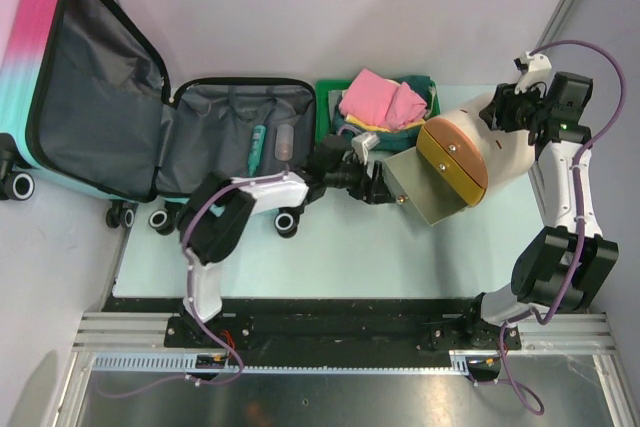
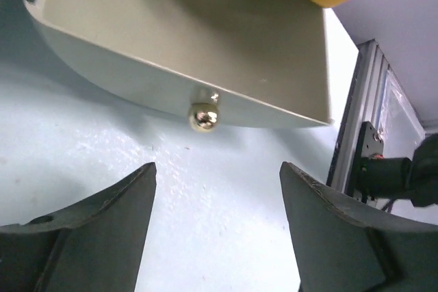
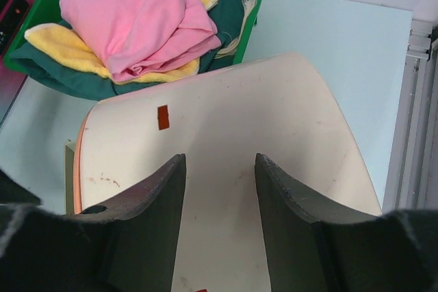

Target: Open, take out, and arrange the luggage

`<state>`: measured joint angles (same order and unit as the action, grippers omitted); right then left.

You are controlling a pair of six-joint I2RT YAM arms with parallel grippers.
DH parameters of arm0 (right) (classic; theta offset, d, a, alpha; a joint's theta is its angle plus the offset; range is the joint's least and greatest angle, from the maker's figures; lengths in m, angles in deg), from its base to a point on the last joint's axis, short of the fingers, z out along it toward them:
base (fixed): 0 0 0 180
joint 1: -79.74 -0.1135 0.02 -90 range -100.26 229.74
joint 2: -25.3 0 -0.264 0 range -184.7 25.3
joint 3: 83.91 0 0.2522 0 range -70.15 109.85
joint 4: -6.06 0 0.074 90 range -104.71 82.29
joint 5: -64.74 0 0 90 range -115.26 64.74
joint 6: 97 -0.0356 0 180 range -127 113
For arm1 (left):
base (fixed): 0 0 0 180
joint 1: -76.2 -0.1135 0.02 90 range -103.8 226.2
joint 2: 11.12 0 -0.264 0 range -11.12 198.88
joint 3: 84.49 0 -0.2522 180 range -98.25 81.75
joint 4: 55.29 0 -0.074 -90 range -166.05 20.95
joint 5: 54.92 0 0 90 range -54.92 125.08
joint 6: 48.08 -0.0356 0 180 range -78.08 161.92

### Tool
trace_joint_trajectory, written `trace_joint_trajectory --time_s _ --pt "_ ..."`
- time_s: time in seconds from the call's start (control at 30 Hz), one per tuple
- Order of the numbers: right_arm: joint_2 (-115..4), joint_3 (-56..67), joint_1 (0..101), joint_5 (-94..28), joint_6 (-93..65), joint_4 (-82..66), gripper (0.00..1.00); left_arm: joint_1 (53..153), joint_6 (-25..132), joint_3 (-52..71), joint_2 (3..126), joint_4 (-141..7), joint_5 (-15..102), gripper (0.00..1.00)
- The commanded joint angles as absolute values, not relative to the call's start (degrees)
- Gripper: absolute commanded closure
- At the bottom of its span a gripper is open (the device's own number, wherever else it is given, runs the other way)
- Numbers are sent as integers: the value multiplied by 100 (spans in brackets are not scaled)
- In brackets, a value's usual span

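Observation:
The luggage [image 1: 100,97] lies wide open at the left, pink-to-teal shell outside, dark grey lining up. A teal stick-shaped item [image 1: 257,147] and a small clear bottle [image 1: 282,142] rest in its right half. My left gripper [image 1: 385,187] is right of the luggage, on the table side of a grey drawer [image 1: 425,192]. In the left wrist view that gripper [image 2: 217,166] is open and holds nothing, with the drawer's brass knob [image 2: 204,115] just ahead. My right gripper [image 3: 219,158] is open over the white cylinder body [image 3: 260,114], with nothing between its fingers.
A green tray [image 1: 325,107] behind the left gripper holds pink cloth [image 1: 380,99], yellow cloth and dark green cloth. The white-and-orange cylinder [image 1: 500,147] lies on its side right of the tray, orange end [image 1: 452,155] facing left. A metal rail [image 1: 350,327] runs along the near edge.

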<state>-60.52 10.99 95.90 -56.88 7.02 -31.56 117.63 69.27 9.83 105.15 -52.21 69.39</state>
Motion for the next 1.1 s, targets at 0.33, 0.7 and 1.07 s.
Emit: trace_joint_trajectory --time_s 0.33,0.7,1.07 --pt "-6364 790 9582 -5462 548 -4137 50 8976 5263 -101 9082 -7915 5803 20" --pt "-6329 790 9415 -5330 592 -4128 50 8534 5817 -895 10428 -8680 5680 21" --pt "-6382 790 9362 -5277 636 -4137 50 8587 5774 -1211 11271 -8716 5213 27"
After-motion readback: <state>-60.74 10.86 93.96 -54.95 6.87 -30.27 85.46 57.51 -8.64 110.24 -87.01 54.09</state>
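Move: The clear cup that the left hand goes for lies in the open suitcase, about 27 cm to this hand's left, 18 cm ahead and 7 cm lower. The teal bottle lies some 7 cm left of the cup and 3 cm nearer the base; the pulled-out drawer's knob is only about 3 cm to the hand's right. The green box is about 23 cm ahead and 4 cm left. From the right hand, the cup lies some 50 cm left, 6 cm ahead and 25 cm down. Leftwards and forward in an arch, the left hand leaves the open drawer's knob, rising about 12 cm as it swings nearly 30 cm left and 20 cm ahead into the suitcase, then sinks some 15 cm almost straight down over the clear cup. The wrist turns counter-clockwise by roughly 35 degrees and tips the fingers more steeply down; they stay wide open, spread to either side of the cup. ##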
